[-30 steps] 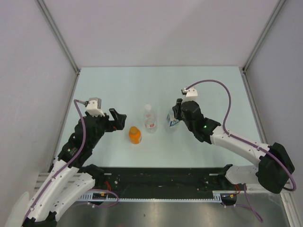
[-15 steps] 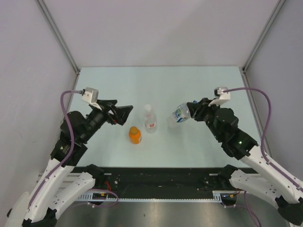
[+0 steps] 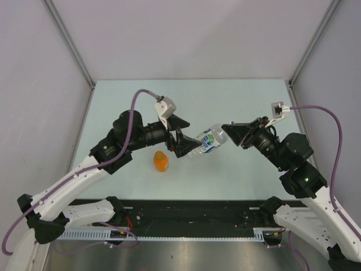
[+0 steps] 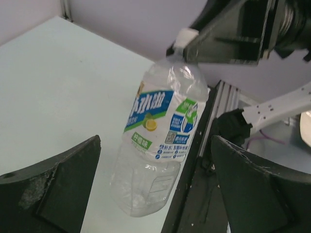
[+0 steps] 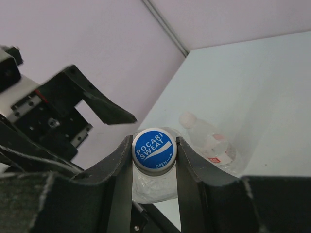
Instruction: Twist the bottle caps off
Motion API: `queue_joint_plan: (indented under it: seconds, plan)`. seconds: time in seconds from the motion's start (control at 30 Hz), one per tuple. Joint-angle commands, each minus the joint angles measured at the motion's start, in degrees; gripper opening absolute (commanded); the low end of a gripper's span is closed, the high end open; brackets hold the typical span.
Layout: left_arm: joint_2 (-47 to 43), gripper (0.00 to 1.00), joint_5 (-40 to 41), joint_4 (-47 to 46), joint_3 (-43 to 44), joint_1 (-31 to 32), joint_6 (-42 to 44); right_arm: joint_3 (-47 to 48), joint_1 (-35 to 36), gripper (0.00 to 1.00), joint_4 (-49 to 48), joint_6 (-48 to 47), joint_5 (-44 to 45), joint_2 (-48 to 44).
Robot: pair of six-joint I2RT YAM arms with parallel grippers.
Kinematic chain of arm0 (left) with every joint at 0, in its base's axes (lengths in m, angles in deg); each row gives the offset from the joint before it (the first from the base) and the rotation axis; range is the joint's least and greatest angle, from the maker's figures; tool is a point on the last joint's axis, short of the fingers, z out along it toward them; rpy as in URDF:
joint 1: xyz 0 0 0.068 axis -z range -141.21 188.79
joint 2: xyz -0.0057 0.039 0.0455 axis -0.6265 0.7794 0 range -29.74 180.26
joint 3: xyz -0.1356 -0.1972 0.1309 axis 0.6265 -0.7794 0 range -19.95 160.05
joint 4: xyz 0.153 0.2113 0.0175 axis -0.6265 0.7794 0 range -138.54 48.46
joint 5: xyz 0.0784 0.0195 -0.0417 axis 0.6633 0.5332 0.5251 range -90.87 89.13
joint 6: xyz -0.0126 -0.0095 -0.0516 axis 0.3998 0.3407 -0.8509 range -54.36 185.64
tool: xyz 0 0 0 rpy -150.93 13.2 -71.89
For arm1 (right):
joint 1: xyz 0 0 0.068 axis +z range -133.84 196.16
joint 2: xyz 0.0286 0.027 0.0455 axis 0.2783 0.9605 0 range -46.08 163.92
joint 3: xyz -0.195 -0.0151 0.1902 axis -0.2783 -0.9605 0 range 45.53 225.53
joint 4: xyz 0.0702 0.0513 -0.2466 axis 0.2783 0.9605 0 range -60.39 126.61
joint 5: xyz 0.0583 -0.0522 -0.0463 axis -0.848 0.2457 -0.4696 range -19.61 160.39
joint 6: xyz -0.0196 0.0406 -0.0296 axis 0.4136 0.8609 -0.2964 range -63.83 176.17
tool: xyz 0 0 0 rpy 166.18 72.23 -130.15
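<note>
A clear bottle with a blue-white label point(image 3: 206, 141) hangs sideways above the table, its base toward the left arm. My right gripper point(image 3: 227, 134) is shut on its blue cap point(image 5: 154, 150), one finger on each side. In the left wrist view this bottle point(image 4: 160, 141) lies between the wide-apart fingers point(image 4: 58, 187) of my left gripper point(image 4: 155, 191), which is open and touches nothing. The short orange bottle point(image 3: 161, 162) stands on the table with its orange cap on. The red-white labelled bottle point(image 5: 214, 145) with its white cap point(image 5: 187, 119) stands below, hidden in the top view.
The pale table point(image 3: 254, 101) is walled on three sides, with metal posts at the back corners. A black rail with cables point(image 3: 186, 217) runs along the near edge between the arm bases. Purple cables loop above both wrists.
My right arm has lifted the blue-white bottle by its cap and tipped it sideways. The left arm has swung in to the middle, bringing its open jaws round the bottle's base.
</note>
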Motion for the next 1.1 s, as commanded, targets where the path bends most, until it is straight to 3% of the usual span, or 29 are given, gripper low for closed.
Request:
queue_joint_plan:
  seconds: [0.0,0.33,0.5,0.73,1.07]
  plan:
    - [-0.58,1.0,3.25,0.42,1.27,5.81,7.92,5.64,-2.25,0.0,0.23,6.34,-7.14,0.77]
    - [-2.69,1.0,0.55,-2.21,-1.11,6.52,7.76,5.82,-3.4,0.0,-6.09,0.47,-22.5,2.62]
    - [-1.38,1.0,-2.27,-2.57,-0.58,6.52,7.15,5.3,-3.4,0.0,-7.23,-1.12,-24.37,2.89]
    - [1.96,1.0,-12.01,-2.22,-0.76,6.52,5.74,4.5,-3.48,0.0,-9.25,-2.0,-27.53,3.24]
    - [2.76,1.0,-21.68,-7.3,-3.22,6.0,2.15,1.52,-3.4,0.0,-19.79,-2.09,-36.23,2.97]
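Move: The bottle hangs slanted from the right fingers, which hold its cap. From the open left hand its body is about 7 cm to the right, roughly level fore and aft, some 6 cm lower. From the right hand the left gripper lies about 13 cm left and 2 cm back, at equal height. On the table, well below the left hand, the white-capped bottle stands roughly 13 cm ahead and 3 left, the orange bottle 6 ahead and 11 left. Bring the wide-open left gripper back about 7 cm, easing right and down as well, while turning it some 20 degrees clockwise so its fingers come around the bottle's body. Keep the right fingers pinched on the cap; lift first, then carry the bottle back and left towards the left gripper, about 8 cm in all, swinging the wrist counter-clockwise. Don't close the left fingers yet. ##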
